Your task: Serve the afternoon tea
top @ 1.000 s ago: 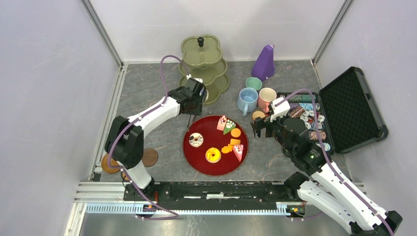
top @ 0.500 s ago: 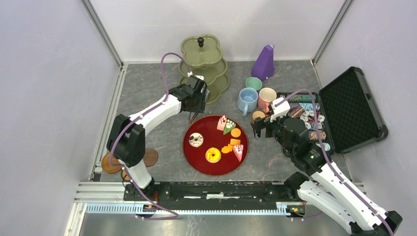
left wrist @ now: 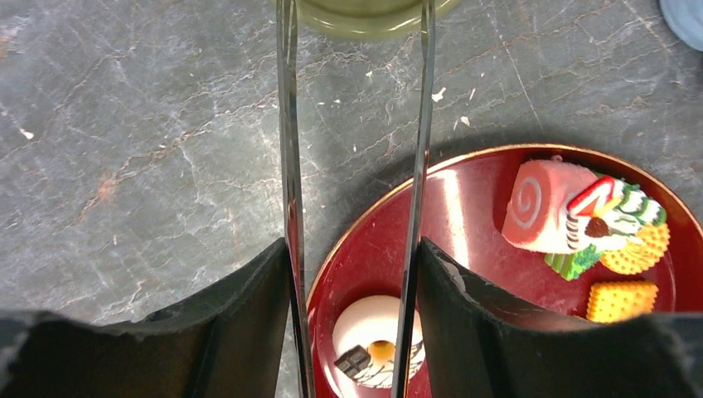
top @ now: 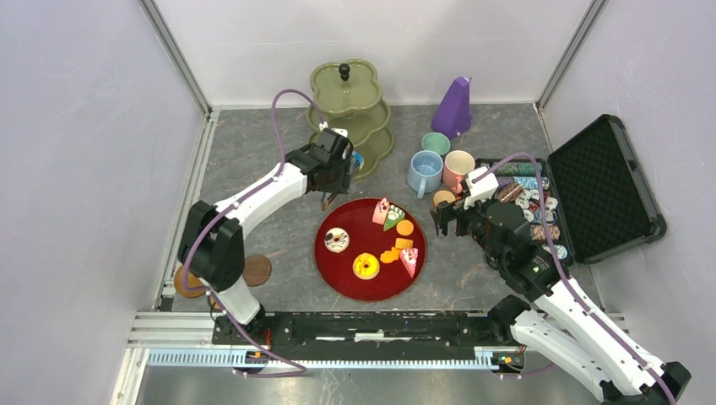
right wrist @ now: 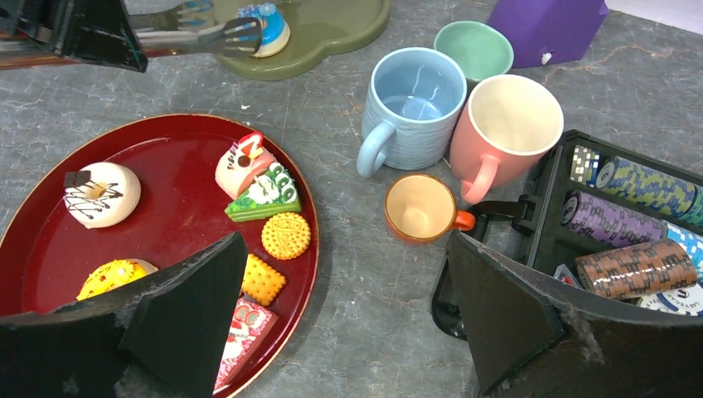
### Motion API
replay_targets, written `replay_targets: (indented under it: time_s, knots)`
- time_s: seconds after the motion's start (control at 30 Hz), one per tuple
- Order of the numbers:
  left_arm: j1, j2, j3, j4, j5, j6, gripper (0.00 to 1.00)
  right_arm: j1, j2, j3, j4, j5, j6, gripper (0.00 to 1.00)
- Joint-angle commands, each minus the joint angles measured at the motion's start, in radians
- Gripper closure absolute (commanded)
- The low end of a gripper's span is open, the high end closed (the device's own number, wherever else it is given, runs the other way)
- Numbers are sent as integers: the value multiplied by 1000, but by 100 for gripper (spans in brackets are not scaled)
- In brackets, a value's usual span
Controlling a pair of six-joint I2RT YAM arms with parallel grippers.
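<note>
My left gripper (top: 331, 165) is shut on a pair of metal tongs (left wrist: 288, 166). The tong tips stand apart beside a blue donut (right wrist: 265, 21), which lies on the bottom tier of the green stand (top: 377, 150). The red tray (top: 359, 228) carries a white donut (left wrist: 373, 332), a yellow donut (top: 366, 266), cake slices (right wrist: 253, 178) and orange biscuits (right wrist: 286, 235). Blue (top: 425, 173), pink (top: 458, 169) and green (top: 436, 143) mugs stand with a small orange cup (right wrist: 421, 207) right of the tray. My right gripper (right wrist: 344, 249) hovers open and holds nothing, near the orange cup.
A purple metronome (top: 453, 108) stands at the back right. An open black case (top: 595, 181) with poker chips (right wrist: 634, 267) lies at the far right. Brown coasters (top: 257, 270) sit by the left arm's base. Walls close in the table on three sides.
The tongs have spread wider and the left arm has risen slightly, leaving the blue donut showing on the stand's bottom tier. The right arm has not moved.
</note>
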Motion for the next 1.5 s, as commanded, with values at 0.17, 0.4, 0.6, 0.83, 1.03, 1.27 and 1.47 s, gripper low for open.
replay_targets:
  time_s: [0.17,0.4,0.6,0.83,1.03,1.27,1.47]
  knots:
    - [1,-274,-30,-163,49,61,40,2,12,-14,70,-9,13,2]
    - [-3,-420,-53,-438,195,57,41,2,29,-28,97,-21,11,2]
    - [-43,-517,-97,-584,254,8,41,2,60,-38,133,-42,13,2]
    - [-72,-522,-97,-635,274,8,40,2,89,-31,151,-65,12,2]
    - [-81,-484,-82,-643,239,37,39,2,89,-32,147,-59,11,2]
    - [-86,-455,-83,-644,245,65,38,2,86,-37,143,-54,10,2]
    - [-87,-422,-86,-642,232,90,37,2,87,-37,143,-54,12,2]
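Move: The left hand still holds the tongs, their tips by the blue donut, about 6 cm ahead, 4 cm to its right and some 4 cm lower. The white striped donut on the plate, next in line, lies about 16 cm straight behind this hand and 7 cm lower. From the white donut, the yellow donut is 7 cm nearer the base and 8 cm to the right. The right hand has the white donut 26 cm to its left, 3 cm back, 16 cm below. Up first, by about 8 cm, the left hand carries the tongs off the blue donut, then sweeps back nearly 20 cm and a little left to bring their tips over the white donut, sinking slightly at the end. The wrist tips its fingers downward some 20 degrees and turns a bit clockwise; the grip on the tongs stays as it was. The empty, open right hand eases about 3 cm left and down. ##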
